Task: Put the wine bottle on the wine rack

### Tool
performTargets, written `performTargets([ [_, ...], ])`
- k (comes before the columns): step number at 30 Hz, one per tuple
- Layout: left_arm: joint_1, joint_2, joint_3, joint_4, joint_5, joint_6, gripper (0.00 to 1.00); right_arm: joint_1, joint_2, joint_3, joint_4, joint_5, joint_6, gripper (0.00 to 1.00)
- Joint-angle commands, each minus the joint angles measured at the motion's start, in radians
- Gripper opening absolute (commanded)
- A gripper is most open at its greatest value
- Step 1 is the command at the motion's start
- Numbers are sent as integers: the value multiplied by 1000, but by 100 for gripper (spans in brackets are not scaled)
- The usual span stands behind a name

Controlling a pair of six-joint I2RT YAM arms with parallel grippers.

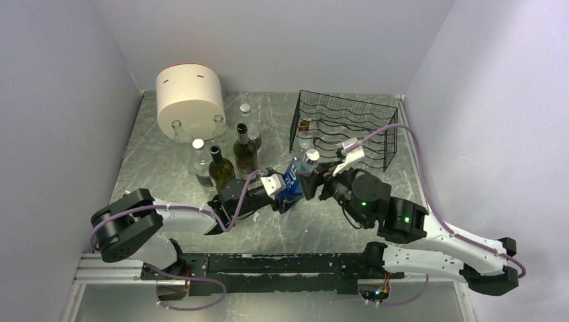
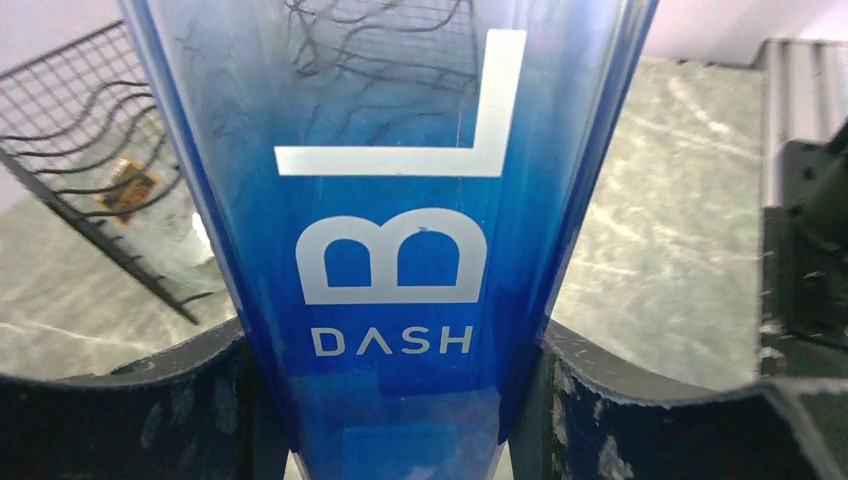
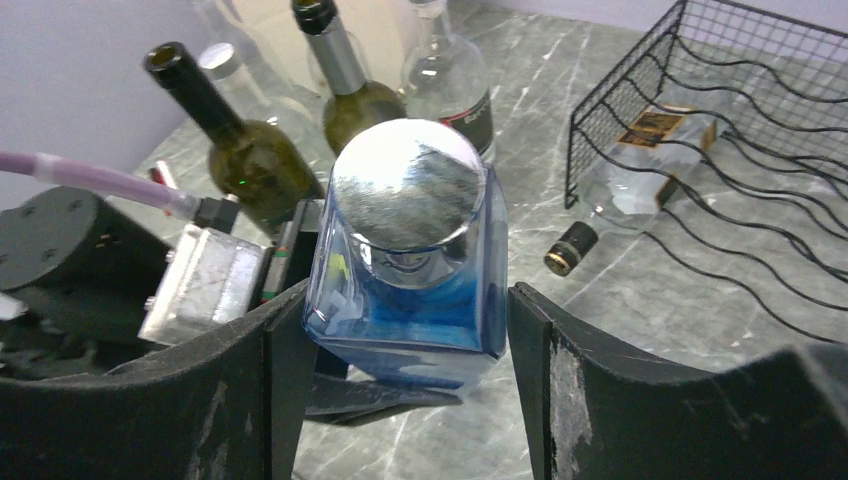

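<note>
A blue square glass bottle with a silver cap and white lettering is held tilted above the table in front of the black wire wine rack. My left gripper is shut on the bottle's lower body, with both fingers pressed against its sides. My right gripper is open and straddles the bottle's shoulder just under the cap. Its left finger is at the glass and a thin gap shows at the right finger. The rack also shows in the left wrist view and the right wrist view.
A clear bottle with a gold label lies in the rack's lowest tier. Several upright bottles stand left of the held one, dark green and clear. A cream cylindrical container stands at the back left. Grey walls close in both sides.
</note>
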Motion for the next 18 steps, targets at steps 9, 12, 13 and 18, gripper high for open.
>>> performTargets([
  [9, 16, -12, 135, 221, 40, 538, 7, 5, -182, 211, -173, 63, 227, 76],
  [12, 16, -6, 163, 244, 68, 675, 7, 5, -174, 260, -268, 113, 299, 76],
  [13, 16, -1, 175, 257, 72, 723, 7, 5, -165, 276, -305, 123, 322, 76],
  [18, 15, 57, 241, 387, 93, 956, 7, 5, -112, 311, -396, 113, 402, 78],
])
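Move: The left gripper already grips the lower part of the blue bottle. The wine rack's middle lies from it about 35 cm ahead, 22 cm right and 12 cm lower; the bottle already racked is 35 cm ahead and 8 cm right. The nearer green bottle stands about 14 cm ahead, 20 cm left. From the right hand, just opened round the bottle's top, the bottle's middle is level fore and aft, 4 cm left, 10 cm below; the rack is 38 cm ahead, 16 cm right. Lift the right gripper clear of the bottle's top, open, up about 10 cm and nearly as far right, drawing slightly back and rolling its left side up. Keep the left grip shut on the bottle; bring it forward a little, then mostly up, tilting some 40 degrees so the capped end swings back towards the bases and the bottom swings forward. ##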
